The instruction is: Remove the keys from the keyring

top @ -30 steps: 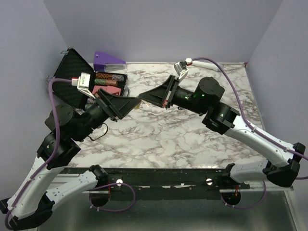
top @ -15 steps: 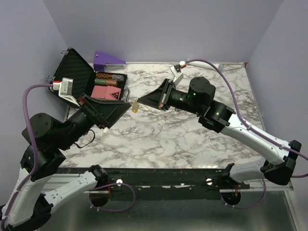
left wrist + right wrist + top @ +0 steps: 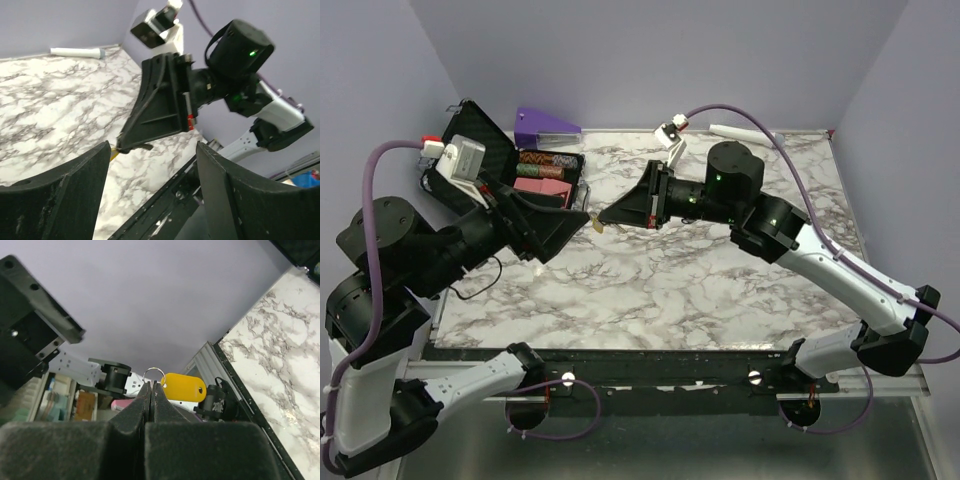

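My right gripper (image 3: 152, 385) is shut on a thin metal keyring (image 3: 153, 372) that sticks out past its tips. The keys (image 3: 185, 387) show as one flat yellow piece hanging from that ring and a thin darker one by the gripper's tip. From above, the right gripper (image 3: 604, 217) is held over the table's middle left, with the keys (image 3: 593, 227) a small yellow speck at its tip. My left gripper (image 3: 576, 218) faces it, tip to tip, open and empty. In the left wrist view the left gripper (image 3: 152, 147) stands wide, with the right gripper's tip (image 3: 124, 144) and the keys (image 3: 114, 155) just ahead.
An open black case (image 3: 470, 150) with red and brown items stands at the back left, a purple object (image 3: 546, 124) behind it. A white cylinder with a grey tip (image 3: 744, 132) lies at the back edge. A black cable (image 3: 478, 289) loops at the table's left.
The left gripper opened, and its arm rose and swung back left. The right gripper, still shut on the keyring, moved left toward it.
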Controlling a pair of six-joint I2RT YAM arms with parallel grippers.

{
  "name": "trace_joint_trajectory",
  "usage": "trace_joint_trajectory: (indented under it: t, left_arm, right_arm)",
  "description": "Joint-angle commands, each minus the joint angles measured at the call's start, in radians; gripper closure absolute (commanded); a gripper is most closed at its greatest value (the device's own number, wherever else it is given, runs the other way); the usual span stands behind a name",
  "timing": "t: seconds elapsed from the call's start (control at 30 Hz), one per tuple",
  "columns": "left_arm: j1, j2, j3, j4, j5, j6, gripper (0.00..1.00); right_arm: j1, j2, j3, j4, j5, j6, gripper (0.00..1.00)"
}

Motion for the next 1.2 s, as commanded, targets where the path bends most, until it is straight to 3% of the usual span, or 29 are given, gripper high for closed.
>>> trace_joint_trajectory:
  t: [0.0,0.13,0.23,0.43,0.6,1.0,1.17]
  left_arm:
    - [0.039,0.055,0.054,-0.158,0.119,0.101,0.25]
    - [0.117,0.092,0.061,-0.161,0.312,0.075,0.26]
    - [0.153,0.119,0.061,-0.140,0.438,0.046,0.33]
    - [0.206,0.153,0.087,-0.098,0.575,0.000,0.38]
    - [0.228,0.182,0.119,-0.134,0.578,-0.016,0.45]
    - [0.239,0.161,0.068,-0.101,0.592,-0.056,0.50]
    - [0.240,0.150,0.042,-0.088,0.592,-0.071,0.59]
  right_arm:
    - [-0.004,0.021,0.111,-0.106,-0.100,-0.111,0.99]
    - [-0.006,0.024,0.158,-0.145,-0.132,-0.149,0.99]
    - [-0.004,0.027,0.186,-0.166,-0.155,-0.176,0.99]
    - [-0.006,0.024,0.232,-0.214,-0.156,-0.214,0.99]
    - [-0.004,0.006,0.223,-0.208,-0.141,-0.214,0.99]
    - [-0.006,-0.034,0.194,-0.192,-0.132,-0.206,0.99]
    - [-0.006,-0.048,0.171,-0.171,-0.143,-0.193,0.99]
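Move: The keyring I want is pinched in my right fingertips, roughly 4 cm ahead of my open left hand, 4 cm to its right and 8 cm below. Its yellow tag sits right by the ring, about 3 cm ahead of my left hand, 4 cm right and 9 cm down. From my right hand, the left fingers it carries the ring towards are some 4 cm back, 5 cm to the left and 8 cm higher. I bring both hands together: my left hand swings right about 4 cm and sinks some 3 cm towards the ring, turning clockwise about 20 degrees, tipping its fingers down and narrowing their gap by nearly half without shutting. Meanwhile my closed right hand keeps its pinch and lifts the keyring about 5 cm, drawing back and a little right. ##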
